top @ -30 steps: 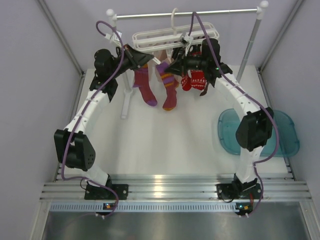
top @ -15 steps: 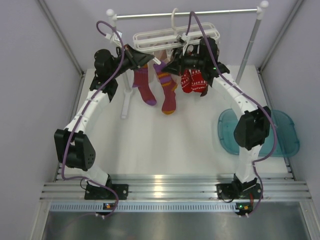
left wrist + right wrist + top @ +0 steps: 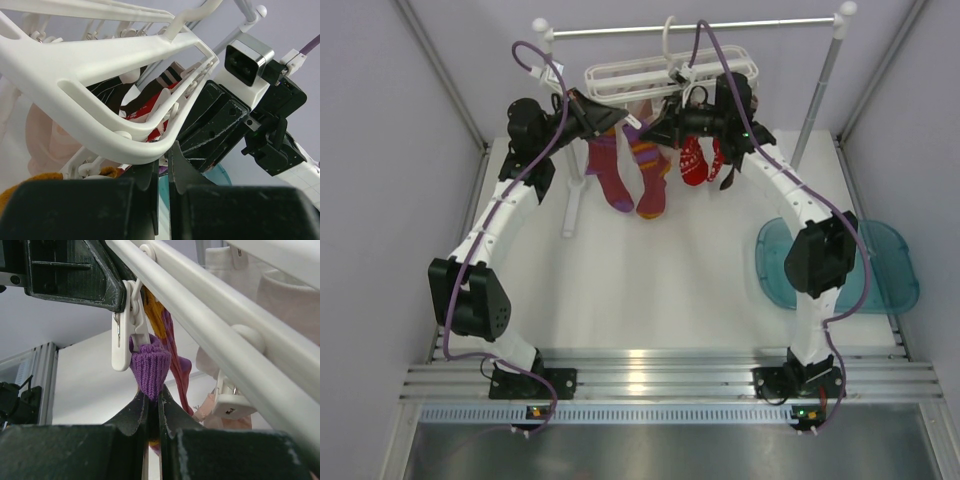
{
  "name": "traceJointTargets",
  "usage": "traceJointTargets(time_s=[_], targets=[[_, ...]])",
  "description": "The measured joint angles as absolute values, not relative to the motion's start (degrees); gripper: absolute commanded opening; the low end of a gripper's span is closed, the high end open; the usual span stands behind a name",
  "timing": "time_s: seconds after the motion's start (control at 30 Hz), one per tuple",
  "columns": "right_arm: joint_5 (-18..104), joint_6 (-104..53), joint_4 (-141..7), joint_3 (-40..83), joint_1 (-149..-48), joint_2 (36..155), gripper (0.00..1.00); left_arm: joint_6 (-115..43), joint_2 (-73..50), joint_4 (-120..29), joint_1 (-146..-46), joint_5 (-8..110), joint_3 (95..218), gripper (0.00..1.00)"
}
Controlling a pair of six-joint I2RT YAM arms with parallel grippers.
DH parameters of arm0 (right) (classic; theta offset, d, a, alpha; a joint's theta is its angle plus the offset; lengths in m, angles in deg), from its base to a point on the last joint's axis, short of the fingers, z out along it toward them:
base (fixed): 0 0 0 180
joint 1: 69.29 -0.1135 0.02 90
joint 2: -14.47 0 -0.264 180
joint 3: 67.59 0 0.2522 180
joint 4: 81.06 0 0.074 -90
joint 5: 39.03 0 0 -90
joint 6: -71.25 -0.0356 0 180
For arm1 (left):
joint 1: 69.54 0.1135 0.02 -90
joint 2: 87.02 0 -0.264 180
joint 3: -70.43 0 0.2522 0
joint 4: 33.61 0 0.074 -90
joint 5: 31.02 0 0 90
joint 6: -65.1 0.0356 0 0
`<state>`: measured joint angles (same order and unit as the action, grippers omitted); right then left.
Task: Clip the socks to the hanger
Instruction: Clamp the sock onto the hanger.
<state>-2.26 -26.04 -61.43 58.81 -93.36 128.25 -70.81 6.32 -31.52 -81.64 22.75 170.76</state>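
The white slatted hanger (image 3: 620,78) hangs by its hook from the rail. Below it dangle a magenta sock (image 3: 610,178), a purple and orange striped sock (image 3: 648,185) and red patterned socks (image 3: 698,160). My right gripper (image 3: 153,397) is shut on the striped sock's purple cuff (image 3: 150,365), whose top sits in a white clip (image 3: 123,340) under the hanger bar (image 3: 200,315). My left gripper (image 3: 162,155) is shut, its tips pinching that clip. From above, the two grippers (image 3: 610,118) (image 3: 655,128) nearly meet.
The silver rail (image 3: 770,24) rests on white posts (image 3: 575,190) at the back. A teal dish (image 3: 895,265) lies at the right. Pale socks (image 3: 285,295) hang from other clips. Grey walls close in on both sides.
My right gripper has moved up and left to the hanger with the striped sock, whose foot has swung left. The red socks shifted a little. The left arm has not moved.
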Motion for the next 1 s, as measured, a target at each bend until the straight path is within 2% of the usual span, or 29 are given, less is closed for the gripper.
traceJointTargets(time_s=[0.2, 0.27, 0.43, 0.47, 0.53, 0.57, 0.77, 0.8, 0.87, 1.0], targets=[[-2.2, -26.5, -61.7, 59.5, -93.9, 128.3, 0.00, -70.8, 6.4, -31.5, -81.6, 22.7, 170.8, 0.00], [-2.3, -26.6, -61.8, 59.7, -94.0, 128.4, 0.00, -70.8, 6.4, -31.5, -81.6, 22.6, 170.8, 0.05], [-2.1, -27.0, -61.9, 59.9, -94.2, 128.4, 0.00, -70.4, 6.4, -31.6, -81.6, 22.5, 170.8, 0.31], [-2.0, -27.0, -61.9, 59.9, -94.2, 128.4, 0.00, -70.4, 6.4, -31.6, -81.6, 22.5, 170.8, 0.40], [-2.0, -26.9, -61.9, 60.0, -94.2, 128.5, 0.00, -70.4, 6.4, -31.9, -81.6, 22.3, 170.8, 0.46], [-2.0, -26.9, -61.8, 60.0, -94.3, 128.5, 0.00, -70.5, 6.4, -32.0, -81.7, 22.1, 170.8, 0.53], [-1.6, -26.7, -61.8, 60.0, -94.3, 128.6, 0.00, -70.9, 6.4, -32.0, -81.7, 20.7, 170.8, 0.71], [-1.5, -26.5, -61.8, 60.0, -94.3, 128.6, 0.00, -71.1, 6.4, -31.9, -81.6, 20.4, 170.8, 0.79], [-1.1, -26.4, -61.7, 60.0, -94.3, 128.6, 0.00, -71.3, 6.2, -31.2, -81.6, 19.6, 170.4, 0.87], [0.4, -25.9, -61.5, 60.0, -94.3, 128.6, 0.01, -71.4, 3.8, -30.7, -81.4, 18.5, 167.3, 0.98]])
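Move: The left fingers already squeeze the tails of the clip, its middle about 1 cm ahead and 1 cm right of that hand and 2 cm below it. From the right hand, which holds the purple sock cuff, that clip lies some 3 cm left, 1 cm back and 3 cm above. The hanger's near rim runs about 3 cm above the left hand, 1 cm ahead and 1 cm right; the cuff of the already clipped sock hangs about 6 cm left of that hand, 2 cm ahead, 2 cm below. The left fingers open wide, release the clip and draw back about 2 cm; the right keeps pinching the cuff. ##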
